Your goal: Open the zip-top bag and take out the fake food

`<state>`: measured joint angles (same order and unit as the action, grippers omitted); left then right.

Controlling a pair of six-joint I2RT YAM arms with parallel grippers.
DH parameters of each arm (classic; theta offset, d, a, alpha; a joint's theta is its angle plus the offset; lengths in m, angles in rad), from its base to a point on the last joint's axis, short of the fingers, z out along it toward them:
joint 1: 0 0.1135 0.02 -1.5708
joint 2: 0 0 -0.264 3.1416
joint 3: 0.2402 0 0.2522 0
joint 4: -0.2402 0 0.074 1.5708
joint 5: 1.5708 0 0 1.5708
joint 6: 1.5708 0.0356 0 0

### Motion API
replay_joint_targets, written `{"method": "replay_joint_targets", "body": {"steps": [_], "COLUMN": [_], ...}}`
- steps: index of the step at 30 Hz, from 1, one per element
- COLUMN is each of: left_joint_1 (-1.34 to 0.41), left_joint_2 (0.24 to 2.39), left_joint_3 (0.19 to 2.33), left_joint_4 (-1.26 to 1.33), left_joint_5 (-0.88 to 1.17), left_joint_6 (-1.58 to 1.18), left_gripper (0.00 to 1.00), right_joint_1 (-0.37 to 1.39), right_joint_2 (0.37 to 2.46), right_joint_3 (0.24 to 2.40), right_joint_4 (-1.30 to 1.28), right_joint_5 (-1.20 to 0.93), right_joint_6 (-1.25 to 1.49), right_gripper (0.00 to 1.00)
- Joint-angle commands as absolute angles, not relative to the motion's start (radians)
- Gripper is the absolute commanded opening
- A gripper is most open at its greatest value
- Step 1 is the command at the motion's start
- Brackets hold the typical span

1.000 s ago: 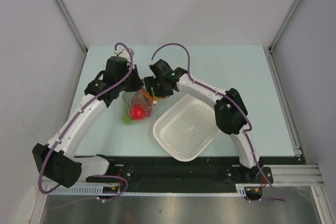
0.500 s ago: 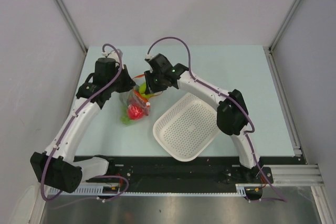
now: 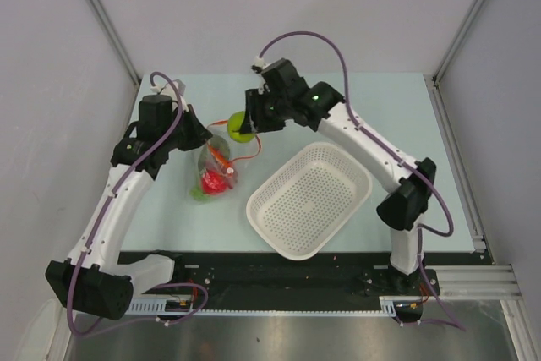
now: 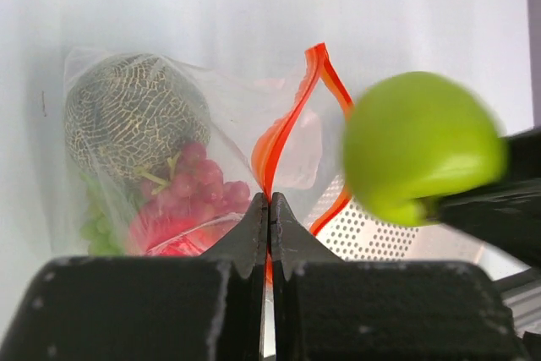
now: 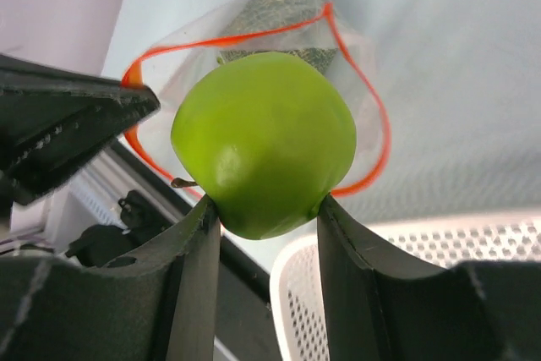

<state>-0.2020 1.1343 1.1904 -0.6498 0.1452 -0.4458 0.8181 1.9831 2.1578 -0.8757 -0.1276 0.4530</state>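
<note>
The zip-top bag point(image 3: 215, 166) lies on the table, its orange-red zip strip point(image 4: 287, 124) gaping open. My left gripper point(image 4: 270, 200) is shut on that strip at the mouth's edge. Inside the bag I see a netted green ball point(image 4: 135, 116), a dark-red grape bunch point(image 4: 190, 188) and something red point(image 3: 213, 181). My right gripper point(image 5: 266, 205) is shut on a green apple point(image 5: 264, 141), one piece of the fake food. It holds the apple in the air just above and beyond the bag's mouth point(image 3: 239, 127).
A white perforated basket point(image 3: 313, 200) sits on the table just right of the bag, below the right arm. The left gripper's dark body point(image 5: 76, 116) is close beside the apple. Grey walls enclose the table on three sides.
The right gripper has closed on the green apple and lifted it out of the bag, up and toward the back. The left arm has shifted left, still holding the bag's mouth.
</note>
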Motion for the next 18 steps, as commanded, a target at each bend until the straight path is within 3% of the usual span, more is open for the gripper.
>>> {"method": "replay_joint_targets", "body": {"steps": [1, 8, 13, 18], "left_joint_1": [-0.195, -0.195, -0.195, -0.195], "left_joint_2": [1.08, 1.085, 1.098, 1.109], "left_joint_3": [1.2, 1.213, 1.218, 1.229], "left_joint_4": [-0.632, -0.638, -0.635, -0.634], "left_joint_5": [0.193, 0.213, 0.218, 0.225], "left_joint_6": [-0.482, -0.502, -0.502, -0.503], "left_gripper": [0.0, 0.0, 0.0, 0.0], "right_joint_1": [0.727, 0.687, 0.718, 0.742], "right_joint_2": [1.753, 1.448, 1.447, 1.48], "right_joint_3": [1.94, 1.467, 1.356, 1.292], "right_joint_4": [-0.928, -0.833, -0.899, -0.905], "right_joint_5": [-0.16, -0.21, -0.17, -0.132], "right_joint_6": [0.529, 0.564, 0.543, 0.549], "right_gripper": [0.0, 0.0, 0.0, 0.08]}}
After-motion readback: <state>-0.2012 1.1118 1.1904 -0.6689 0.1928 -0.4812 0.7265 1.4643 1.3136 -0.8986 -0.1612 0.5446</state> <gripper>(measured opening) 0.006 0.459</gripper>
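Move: The right hand holds the green apple high above the bag's mouth; the white tray's middle lies about 18 cm to its right, 7 cm back and 19 cm down. The netted melon inside the bag is some 10 cm left, 4 cm ahead and 17 cm below; the red food in the bag sits about 10 cm left, 3 cm back and 18 cm below. From the left hand, the tray is roughly 26 cm right, 5 cm back and 18 cm down. Swinging quickly to its right, the right hand carries the pinched green apple away from the bag's mouth with a small initial rise, then draws back and sinks over the tray: some 15 cm right, 11 cm back and a net 10 cm down. Its fingers keep their hold while tipping about 20 degrees steeper downward. The left hand stays near its place, still pinching the bag's zip edge. ##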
